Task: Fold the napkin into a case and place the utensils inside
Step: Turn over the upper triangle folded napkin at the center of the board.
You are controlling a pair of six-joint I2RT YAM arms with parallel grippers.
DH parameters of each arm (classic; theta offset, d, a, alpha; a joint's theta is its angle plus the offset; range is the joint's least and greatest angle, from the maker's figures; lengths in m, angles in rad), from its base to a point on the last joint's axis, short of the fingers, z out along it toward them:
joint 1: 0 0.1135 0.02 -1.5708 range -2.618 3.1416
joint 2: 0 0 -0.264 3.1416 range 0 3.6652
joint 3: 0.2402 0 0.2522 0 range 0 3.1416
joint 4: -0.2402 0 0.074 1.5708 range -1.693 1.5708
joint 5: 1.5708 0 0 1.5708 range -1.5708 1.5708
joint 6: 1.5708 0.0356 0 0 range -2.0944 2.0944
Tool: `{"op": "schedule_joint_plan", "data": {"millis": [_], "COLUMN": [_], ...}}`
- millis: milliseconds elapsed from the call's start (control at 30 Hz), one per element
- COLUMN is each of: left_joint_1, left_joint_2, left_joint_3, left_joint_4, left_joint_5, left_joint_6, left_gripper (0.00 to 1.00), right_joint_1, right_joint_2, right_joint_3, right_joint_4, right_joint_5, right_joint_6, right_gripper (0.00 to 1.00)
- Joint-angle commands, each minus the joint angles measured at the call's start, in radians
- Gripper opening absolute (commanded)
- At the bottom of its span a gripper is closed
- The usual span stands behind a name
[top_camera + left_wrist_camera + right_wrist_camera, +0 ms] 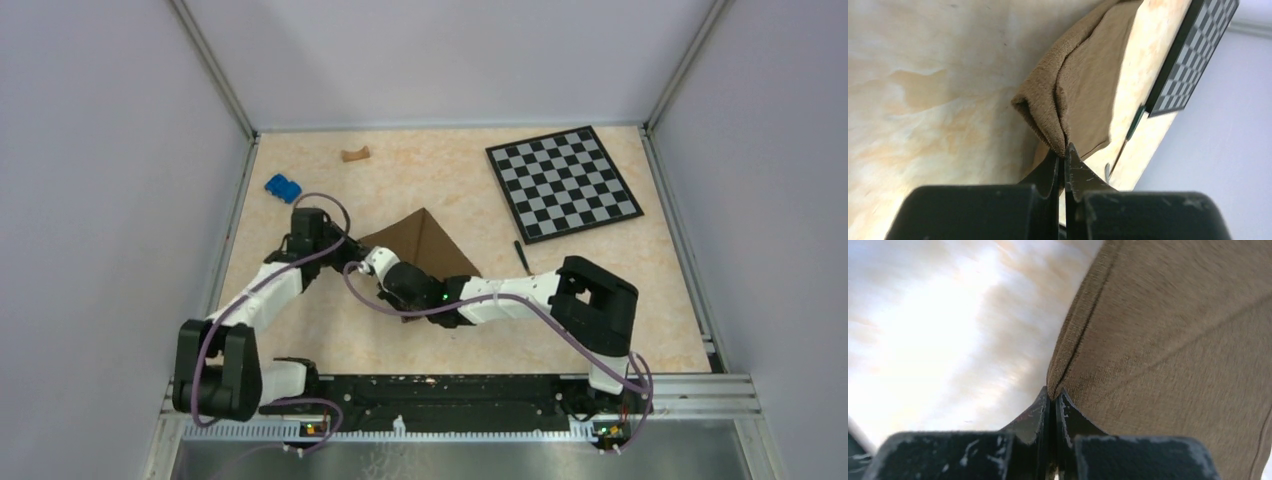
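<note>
The dark-brown napkin (425, 245) lies folded into a rough triangle in the middle of the table. My left gripper (348, 241) is shut on the napkin's left corner, and the cloth (1083, 85) bunches up into a fold right at the tips (1064, 152). My right gripper (373, 263) is shut on the napkin's hemmed edge (1168, 340) just below that corner, the tips (1052, 394) pinching the hem. A slim dark knife (521, 256) lies right of the napkin and shows in the left wrist view (1134, 121) with a silver utensil end (1107, 171) near it. The fork cannot be made out in the top view.
A checkerboard (562, 182) lies at the back right, and its edge shows in the left wrist view (1193, 55). A small blue block (283, 187) sits at the back left, and a small tan piece (354, 154) lies near the back wall. Metal rails frame the table.
</note>
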Motion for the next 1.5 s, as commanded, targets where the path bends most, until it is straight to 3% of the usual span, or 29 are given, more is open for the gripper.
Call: {"op": "schedule_joint_plan", "data": {"millis": [0, 100, 200, 267, 367, 533, 733, 933, 1033, 1100, 1300, 1367, 1467], "left_joint_1": [0.106, 0.149, 0.149, 0.149, 0.149, 0.143, 0.002, -0.121, -0.157, -0.164, -0.166, -0.170, -0.193], "left_joint_2": [-0.174, -0.290, -0.394, -0.452, -0.468, -0.254, 0.134, 0.356, 0.437, 0.464, 0.316, 0.244, 0.141], "left_joint_3": [0.158, 0.298, 0.457, 0.516, 0.524, 0.433, 0.466, 0.521, 0.559, 0.566, 0.497, 0.473, 0.398], "left_joint_4": [-0.318, -0.519, -0.649, -0.646, -0.551, -0.383, -0.230, -0.072, -0.070, -0.070, -0.088, -0.144, -0.234], "left_joint_5": [-0.167, -0.326, -0.547, -0.611, -0.561, -0.334, -0.320, -0.191, -0.128, -0.084, 0.008, 0.022, 0.015], "left_joint_6": [0.038, 0.101, 0.193, 0.253, 0.322, 0.343, 0.409, 0.396, 0.392, 0.393, 0.465, 0.502, 0.539], "left_gripper": [0.00, 0.00, 0.00, 0.00, 0.00, 0.00, 0.00, 0.02, 0.12, 0.22, 0.63, 0.70, 0.72], "right_joint_1": [0.013, 0.014, 0.015, 0.012, -0.009, -0.124, -0.263, -0.346, -0.385, -0.415, -0.472, -0.477, -0.483], "right_joint_2": [-0.027, 0.044, 0.089, 0.106, 0.139, 0.198, 0.255, 0.257, 0.234, 0.200, -0.013, -0.050, -0.057], "right_joint_3": [0.134, 0.250, 0.328, 0.340, 0.301, 0.114, -0.148, -0.304, -0.364, -0.396, -0.439, -0.437, -0.448], "right_joint_4": [0.005, 0.075, 0.229, 0.356, 0.531, 0.907, 1.137, 1.112, 1.068, 0.976, 0.539, 0.438, 0.418], "right_joint_5": [-0.379, -0.705, -0.919, -1.019, -1.108, -1.169, -1.187, -1.175, -1.150, -1.127, -1.001, -0.974, -0.971], "right_joint_6": [0.082, 0.199, 0.366, 0.466, 0.604, 0.881, 1.014, 0.934, 0.896, 0.847, 0.595, 0.540, 0.530], "right_gripper": [0.00, 0.00, 0.00, 0.00, 0.00, 0.00, 0.00, 0.00, 0.00, 0.11, 0.46, 0.49, 0.49]}}
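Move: Both my hands already pinch the napkin along its near-left edge. My left is to lay it on the board some 9 cm back, 2 cm right and 6 cm lower; my right, about 6 cm to its left and 2 cm lower. The napkin's middle lies 12 cm right and 3 cm back of my left hand, 7 cm ahead and 5 cm right of my right. The blue object is about 12 cm ahead and 15 cm left of my left hand. Keeping my grip, I whip both hands up about 20 cm and left some 15 cm, the right also drawing back, then swing them down and right past where they began, my right wrist rolling about 70 degrees. Low over the board I open both: the left wide, leaving forward and up, the right halfway, easing off right. ##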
